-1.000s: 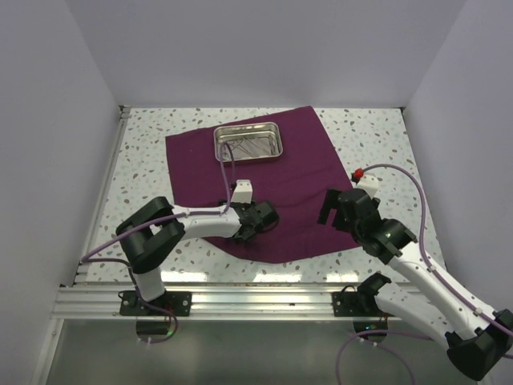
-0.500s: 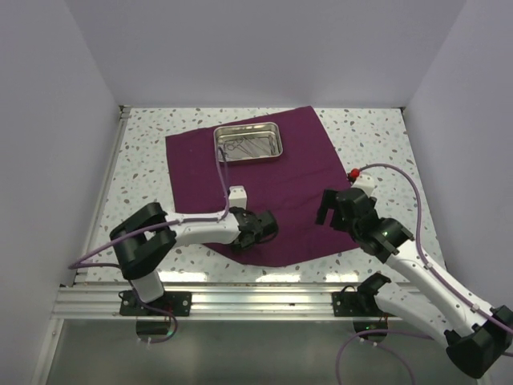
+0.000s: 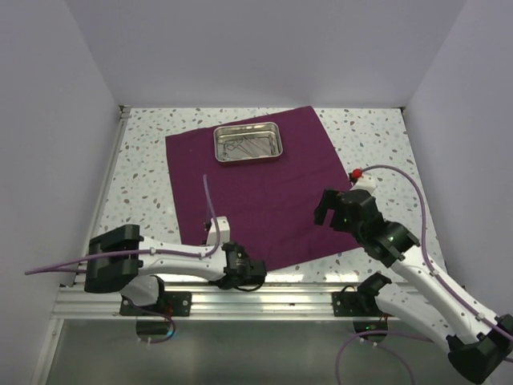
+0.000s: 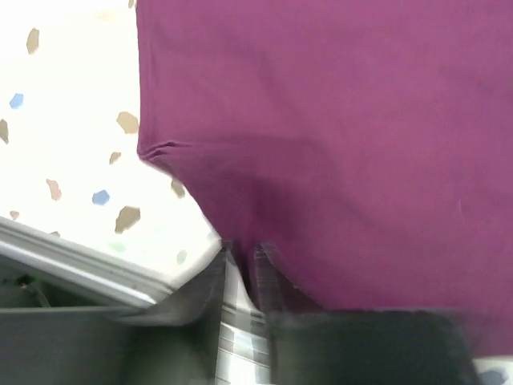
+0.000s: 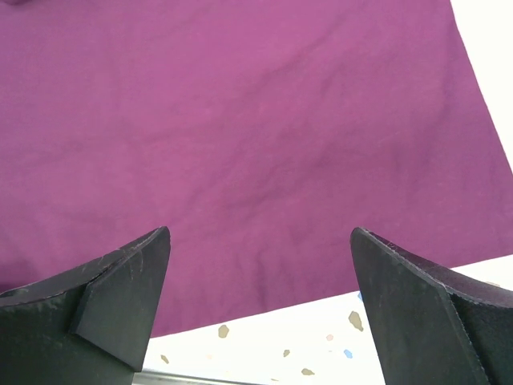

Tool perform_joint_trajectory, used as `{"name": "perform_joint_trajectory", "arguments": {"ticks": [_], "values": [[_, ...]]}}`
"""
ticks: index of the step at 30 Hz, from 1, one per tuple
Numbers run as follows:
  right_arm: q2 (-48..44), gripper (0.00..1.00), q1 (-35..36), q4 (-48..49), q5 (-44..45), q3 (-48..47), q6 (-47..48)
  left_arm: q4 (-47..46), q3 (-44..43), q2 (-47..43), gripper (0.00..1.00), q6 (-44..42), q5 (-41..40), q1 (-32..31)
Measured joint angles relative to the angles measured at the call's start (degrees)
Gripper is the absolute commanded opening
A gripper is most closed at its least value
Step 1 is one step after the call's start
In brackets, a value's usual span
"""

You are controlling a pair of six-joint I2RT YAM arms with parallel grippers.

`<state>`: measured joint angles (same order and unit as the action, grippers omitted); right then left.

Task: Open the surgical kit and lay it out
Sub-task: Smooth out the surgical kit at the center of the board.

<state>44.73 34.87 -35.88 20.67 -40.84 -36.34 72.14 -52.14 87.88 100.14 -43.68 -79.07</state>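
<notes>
The dark purple cloth wrap lies spread flat on the speckled table. The shiny steel tray stands on the cloth's far part, with small silver instruments inside. My left gripper is at the table's front edge, shut on the cloth's near corner; in the left wrist view the jaws pinch the cloth. My right gripper is open and empty just above the cloth's near right part; in the right wrist view its gripper hovers over the cloth near its front edge.
The aluminium rail runs along the table's front edge, just in front of my left gripper. White walls enclose the table on the left, back and right. Bare speckled table shows around the cloth.
My left gripper has pulled the cloth's near corner toward the front edge, flattening the folded part. My right gripper has shifted slightly left and stays open.
</notes>
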Motion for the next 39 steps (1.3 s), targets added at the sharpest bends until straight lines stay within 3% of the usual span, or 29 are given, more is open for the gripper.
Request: {"name": "perform_joint_trajectory", "arguments": {"ticks": [1, 2, 9, 12, 16, 20, 23, 26, 32, 39], "values": [[-0.85, 0.98, 0.0, -0.09, -0.44, 0.02, 0.0, 0.48, 0.37, -0.28, 0.64, 1.27, 0.68, -1.33], [-1.73, 0.98, 0.0, -0.09, -0.72, 0.04, 0.0, 0.92, 0.5, -0.57, 0.99, 2.43, 1.38, -2.16], [-6.97, 0.99, 0.0, 0.66, -2.12, 0.07, -0.07, 1.7, -5.81, -1.18, 1.0, 6.82, 0.52, -12.68], [-5.29, 0.98, 0.0, 2.93, -2.47, 0.04, -0.2, 1.31, -9.05, -1.62, 0.99, 6.54, -2.99, -11.72], [5.27, 0.98, 0.0, 5.14, -3.56, -3.98, -0.24, 0.7, -10.29, -6.23, 0.99, 2.23, -9.53, -5.62], [18.88, 0.98, -0.37, 6.73, -3.52, -13.49, 0.61, -7.06, -11.23, -13.92, 0.99, -11.74, -14.86, 6.51], [28.37, 0.98, -3.45, 8.24, -5.92, -23.43, 1.95, -27.23, -6.75, -21.42, 0.99, -32.26, -12.76, 19.3], [39.04, 0.98, -8.2, 9.97, -9.75, -35.17, 4.37, -43.95, -1.9, -24.72, 0.99, -47.98, -5.35, 33.46], [59.34, 0.98, -16.98, 11.1, -15.74, -53.81, 7.96, -62.97, -3.06, -12.33, 0.99, -62.62, 10.49, 55.06], [81.4, 0.98, -26.91, 8.5, -21.53, -69.2, 9.22, -75.95, -7.08, 6.49, 0.96, -65.94, 26.1, 71.56]]}}
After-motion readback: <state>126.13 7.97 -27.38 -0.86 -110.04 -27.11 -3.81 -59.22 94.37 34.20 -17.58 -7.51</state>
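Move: My nearly shut left fingers still hold the surgical kit's purple wrap by its near-left corner, some 5 cm above the table. Its far-left corner lies about 46 cm ahead and 20 cm to the left, the steel tray 44 cm straight ahead. From my open, empty right hand, the wrap's far-right corner is roughly 47 cm ahead, 2 cm right and 15 cm below; the tray sits 34 cm ahead and 14 cm left. I open my left hand wide to let the wrap go, swing it briefly back and right, then lift it and arc forward and left, coming down again towards the far-left corner, about 35 cm farther out, fingers tipping up some 25 degrees. My open right hand bobs up, then arcs forward about 35 cm, dipping at the end towards the far-right corner. ##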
